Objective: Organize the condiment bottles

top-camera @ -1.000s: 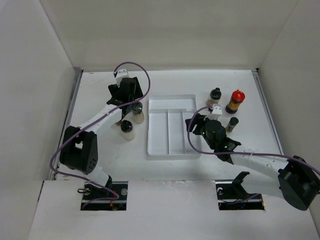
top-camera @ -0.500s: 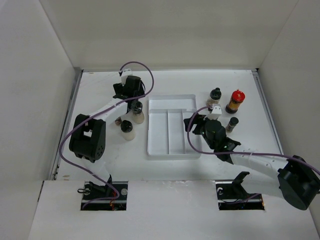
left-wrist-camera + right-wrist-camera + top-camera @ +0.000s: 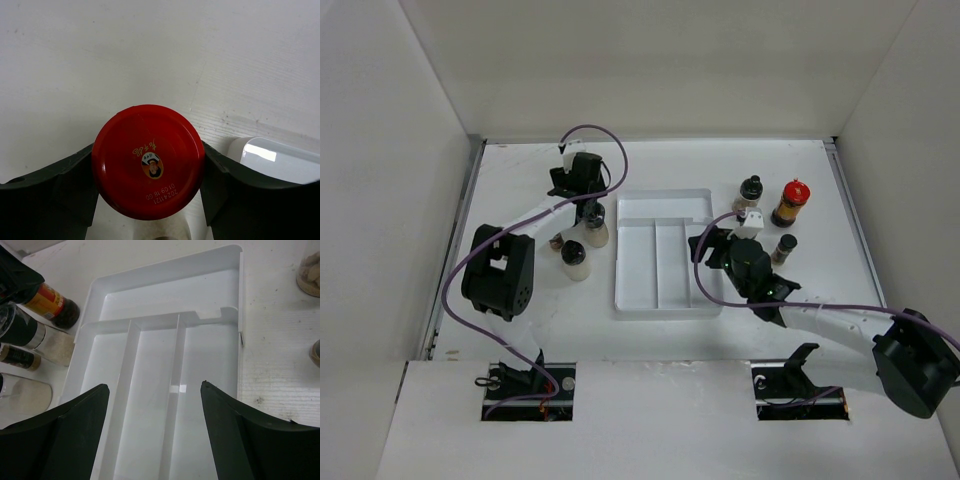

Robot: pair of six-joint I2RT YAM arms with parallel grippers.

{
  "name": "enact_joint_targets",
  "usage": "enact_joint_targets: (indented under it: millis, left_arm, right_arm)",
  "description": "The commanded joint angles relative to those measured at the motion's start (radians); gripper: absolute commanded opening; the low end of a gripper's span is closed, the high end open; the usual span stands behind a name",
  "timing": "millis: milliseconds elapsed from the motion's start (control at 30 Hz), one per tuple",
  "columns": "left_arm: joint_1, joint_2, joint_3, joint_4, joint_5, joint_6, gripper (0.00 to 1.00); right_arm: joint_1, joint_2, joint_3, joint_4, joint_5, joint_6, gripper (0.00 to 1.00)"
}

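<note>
A red-capped bottle (image 3: 148, 161) fills the left wrist view, seen from above. My left gripper (image 3: 582, 192) is shut on it, with a dark finger (image 3: 65, 185) pressed against each side of the cap. Just in front of it stand a silver-topped shaker (image 3: 595, 226), a black-capped jar (image 3: 574, 257) and a small dark bottle (image 3: 557, 241). Right of the tray stand a dark-capped jar (image 3: 750, 191), a second red-capped amber bottle (image 3: 791, 202) and a slim dark bottle (image 3: 784, 247). My right gripper (image 3: 155, 390) hangs open over the white tray (image 3: 165, 300), holding nothing.
The white divided tray (image 3: 665, 196) lies in the middle of the table between the two groups of bottles, its compartments holding nothing. White walls close in the table at the back and both sides.
The left gripper swung in over the red-capped bottle and its jaws closed onto the cap. The right gripper opened a little and barely shifted over the tray's right edge.
</note>
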Motion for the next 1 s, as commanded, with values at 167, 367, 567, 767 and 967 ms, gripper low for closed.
enact_joint_targets:
  millis: [167,367,567,767,967]
  left_arm:
    - [0.013,-0.122,0.059,0.108,-0.012,0.007,0.37]
    - [-0.020,-0.168,0.117,0.133,-0.014,0.047,0.37]
    - [-0.091,-0.218,0.145,0.183,-0.003,0.070,0.37]
    - [-0.181,-0.196,0.175,0.186,0.023,0.091,0.37]
    - [-0.218,-0.115,0.156,0.224,0.037,0.078,0.37]
  right_arm:
    - [-0.010,-0.014,0.021,0.063,-0.011,-0.010,0.81]
    - [-0.016,-0.017,0.020,0.057,-0.011,-0.010,0.81]
    - [-0.027,-0.016,0.014,0.063,-0.011,-0.003,0.81]
    - [-0.039,-0.031,0.000,0.074,-0.005,0.000,0.81]
    - [-0.055,-0.047,-0.015,0.086,-0.005,0.005,0.81]
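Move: My left hand already grips the sauce bottle by its red cap. The tray's far compartment lies about 20 cm to my right, 4 cm farther out and 11 cm lower. A black-capped bottle stands about 6 cm back and 3 cm right of my left hand, and a small spice bottle about 9 cm back and 8 cm left, both lower. From my idle right hand, the compartment is about 20 cm ahead and 7 cm left, well below. Fingers still clamped on the red cap, I lift the sauce bottle nearly straight up off the table with my left hand, then, still climbing to about 11 cm, swing it some 12 cm to the right towards the tray's far compartment. My wrist turns about 15 degrees clockwise and tips up by roughly as much. ##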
